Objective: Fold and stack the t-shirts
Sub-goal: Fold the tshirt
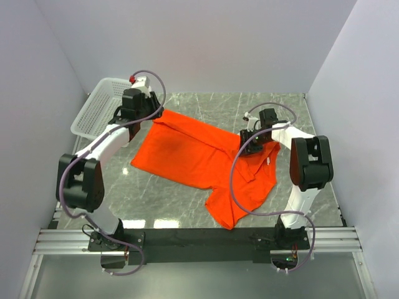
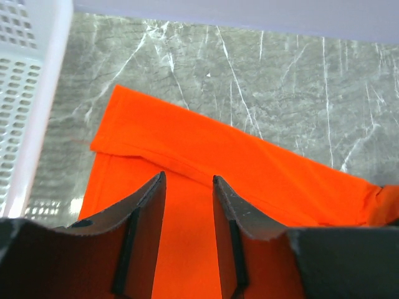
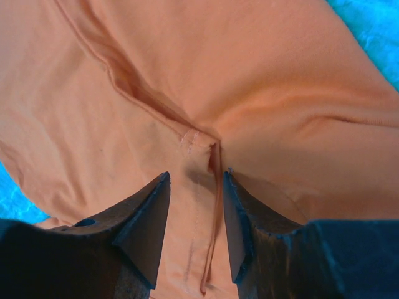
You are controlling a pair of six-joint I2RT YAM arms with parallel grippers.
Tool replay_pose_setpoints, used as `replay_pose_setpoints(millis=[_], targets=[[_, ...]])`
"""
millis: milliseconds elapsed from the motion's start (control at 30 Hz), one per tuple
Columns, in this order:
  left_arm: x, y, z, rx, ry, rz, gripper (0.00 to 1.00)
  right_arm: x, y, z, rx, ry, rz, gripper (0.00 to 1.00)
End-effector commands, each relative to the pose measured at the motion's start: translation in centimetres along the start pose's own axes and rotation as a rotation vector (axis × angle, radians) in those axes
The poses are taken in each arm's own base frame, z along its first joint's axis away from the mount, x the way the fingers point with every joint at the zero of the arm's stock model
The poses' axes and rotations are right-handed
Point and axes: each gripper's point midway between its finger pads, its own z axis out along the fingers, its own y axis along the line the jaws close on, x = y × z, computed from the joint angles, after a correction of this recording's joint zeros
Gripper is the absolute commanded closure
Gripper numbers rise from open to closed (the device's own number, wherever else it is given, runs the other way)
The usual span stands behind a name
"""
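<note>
One orange-red t-shirt [image 1: 187, 159] lies partly spread on the marble table, its far edge turned over in a band [image 2: 206, 146]. My left gripper [image 1: 152, 116] hovers over the shirt's far left corner beside the basket. Its jaws [image 2: 189, 182] stand apart with flat cloth showing between them. My right gripper [image 1: 252, 147] is low over the shirt's right side. Its jaws [image 3: 196, 177] are apart and straddle a stitched hem edge [image 3: 215, 187] where creases meet. In the right wrist view the t-shirt [image 3: 249, 75] looks pale orange.
A white mesh basket [image 1: 93, 112] stands at the far left against the wall, and its rim [image 2: 31, 93] is just left of my left gripper. White walls enclose the table on three sides. Bare marble [image 1: 206, 103] shows behind the shirt.
</note>
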Motion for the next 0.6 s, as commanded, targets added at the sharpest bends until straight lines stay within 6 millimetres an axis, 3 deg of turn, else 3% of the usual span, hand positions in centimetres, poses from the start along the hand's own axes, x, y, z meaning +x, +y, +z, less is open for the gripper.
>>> replay_pose_setpoints(millis=[0,100,333,567], targets=[[-1.3,0.2,-2.2,-0.009,-0.055,0.002,0.58,-1.8,0.1,0.1,0.009,-0.027,-0.018,0.54],[-1.1,0.3,-3.8,-0.016,-0.061,-0.003,0.58,-1.9,0.1,0.2,0.009,-0.024,-0.032,0.59],[-0.7,1.0,-6.5,-0.043,-0.088,-0.027,0.57,-1.2,1.7,-0.4,-0.023,-0.019,-0.090,0.91],[-0.4,1.6,-7.8,-0.060,-0.094,-0.026,0.57,-0.3,4.4,-1.5,-0.063,-0.021,-0.200,1.00]])
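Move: A raised fold corner of the t-shirt lies practically between the right fingertips, about 1 cm left and 2 cm below them. From there the shirt's right edge is some 12 cm right, and its near sleeve tip about 25 cm back and 4 cm left. For the left hand, the shirt's near-left corner lies roughly 12 cm back, 8 cm left and 18 cm down; the far-left corner is about 7 cm straight ahead, and the basket 9 cm ahead and 18 cm left. Barely sinking, the right hand shuts its half-open fingers completely and pinches the cloth at the fold corner, then draws it about 2 cm left while starting to rise and ease back. Meanwhile the empty left hand pulls back about 6 cm and 3 to 4 cm left, rising slightly, from the far-left corner towards the near-left one, fingers still part open. ##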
